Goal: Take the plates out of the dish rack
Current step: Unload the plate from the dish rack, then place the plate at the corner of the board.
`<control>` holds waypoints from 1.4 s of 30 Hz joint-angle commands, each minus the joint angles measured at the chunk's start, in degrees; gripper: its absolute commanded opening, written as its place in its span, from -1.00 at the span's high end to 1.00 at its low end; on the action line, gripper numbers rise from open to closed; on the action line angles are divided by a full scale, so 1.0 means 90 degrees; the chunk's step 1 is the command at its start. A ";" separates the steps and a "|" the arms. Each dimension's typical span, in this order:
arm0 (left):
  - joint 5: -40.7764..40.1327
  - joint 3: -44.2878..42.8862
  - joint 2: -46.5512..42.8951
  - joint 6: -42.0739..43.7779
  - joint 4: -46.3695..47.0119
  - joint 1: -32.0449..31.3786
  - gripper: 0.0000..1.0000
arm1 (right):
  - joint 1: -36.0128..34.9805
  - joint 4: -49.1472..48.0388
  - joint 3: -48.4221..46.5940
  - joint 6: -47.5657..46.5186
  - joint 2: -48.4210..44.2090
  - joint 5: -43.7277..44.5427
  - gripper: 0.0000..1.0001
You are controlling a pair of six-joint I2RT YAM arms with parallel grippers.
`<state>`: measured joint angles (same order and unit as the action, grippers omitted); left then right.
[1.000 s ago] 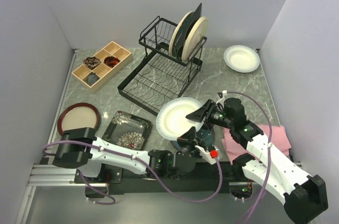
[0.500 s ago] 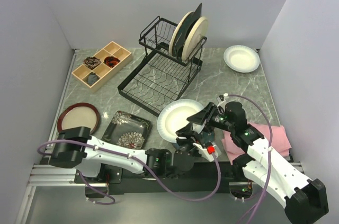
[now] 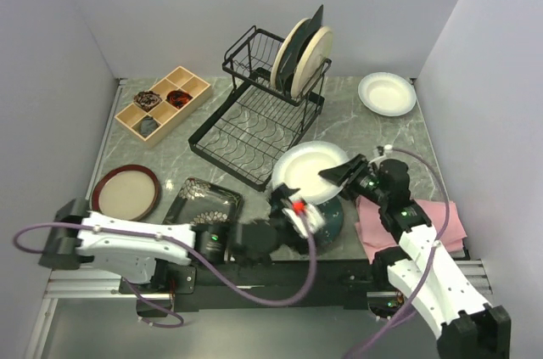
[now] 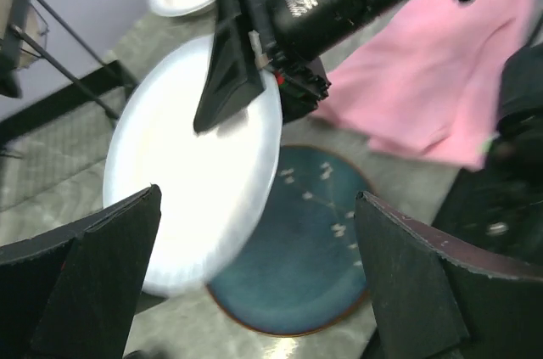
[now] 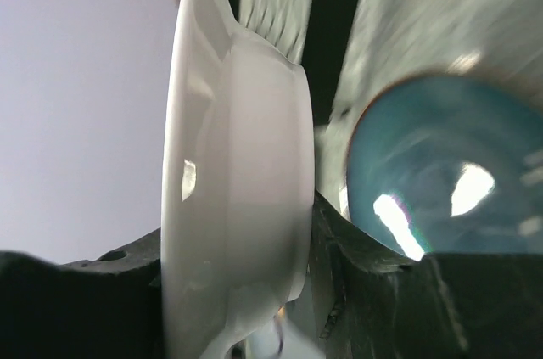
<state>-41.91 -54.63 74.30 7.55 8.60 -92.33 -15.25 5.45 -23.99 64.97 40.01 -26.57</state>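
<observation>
The black wire dish rack (image 3: 254, 117) stands at the back with three plates (image 3: 302, 55) upright in its upper frame. My right gripper (image 3: 339, 175) is shut on the rim of a white plate (image 3: 307, 172), held tilted above the table in front of the rack; the right wrist view shows that plate (image 5: 229, 198) edge-on between the fingers (image 5: 348, 240). A round teal plate (image 3: 333, 220) lies flat on the table below it. My left gripper (image 4: 259, 206) stands open high above the teal plate (image 4: 297, 270), with nothing in it.
A black flowered square plate (image 3: 202, 204) and a brown-rimmed plate (image 3: 125, 192) lie at the front left. Another white plate (image 3: 387, 92) sits at the back right. A wooden compartment tray (image 3: 163, 104) is at the back left, and a pink cloth (image 3: 428, 221) lies at the right.
My left gripper has opened and let go of the white plate, which my right gripper now holds. The right gripper has carried the white plate right and back, toward the rack.
</observation>
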 commanded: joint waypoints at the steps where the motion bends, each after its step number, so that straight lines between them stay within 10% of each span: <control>1: 0.2084 0.0434 -0.1028 -0.1743 -0.0029 0.0746 -0.99 | 0.0881 -0.0159 -0.0440 -0.0460 -0.0344 0.0226 1.00; 6: 0.3951 0.1479 -0.1946 -0.2811 0.0820 0.2270 -0.99 | 0.1322 -0.0146 -0.0771 -0.0666 -0.0071 0.1679 1.00; 13: 0.3196 0.2271 -0.2484 -0.3261 0.0899 0.3101 -0.99 | 0.1877 -0.0965 -0.1767 -0.1115 0.1226 0.3145 1.00; 30: 0.2480 0.2633 -0.2631 -0.2851 0.0617 0.3101 -0.99 | 0.3403 -0.3955 -0.4667 -0.0255 0.6588 0.2025 1.00; 42: 0.2372 0.2750 -0.3060 -0.2812 0.0636 0.3082 -0.99 | 0.3735 -0.2600 -0.7362 -0.0159 0.8737 0.1693 0.88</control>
<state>-19.59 -29.58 48.10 -18.70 12.73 -64.53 17.98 -14.20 -78.98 61.95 117.16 -9.41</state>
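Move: The right hand already grips the rim of one white plate and is bound for the other, lying on the counter about 36 cm ahead, 26 cm to its right and 16 cm below. The blue plate lies some 9 cm back, 6 cm left of this hand; the dish rack's lower tray is about 20 cm ahead and 22 cm left, both about as low. From the empty left hand the white plate on the counter is roughly 46 cm ahead, 41 cm right and 24 cm below. Keeping its grip on the white plate's rim, the right hand swings it forward and right, some 35 cm out and 30 cm across, away from the blue plate to over the white plate on the counter, turning clockwise nearly 50 degrees early on and sinking about 5 cm at the far end. Meanwhile the left hand, still wide open and empty, clears off left and forward, rising briefly before it drops and tips down about 20 degrees. ##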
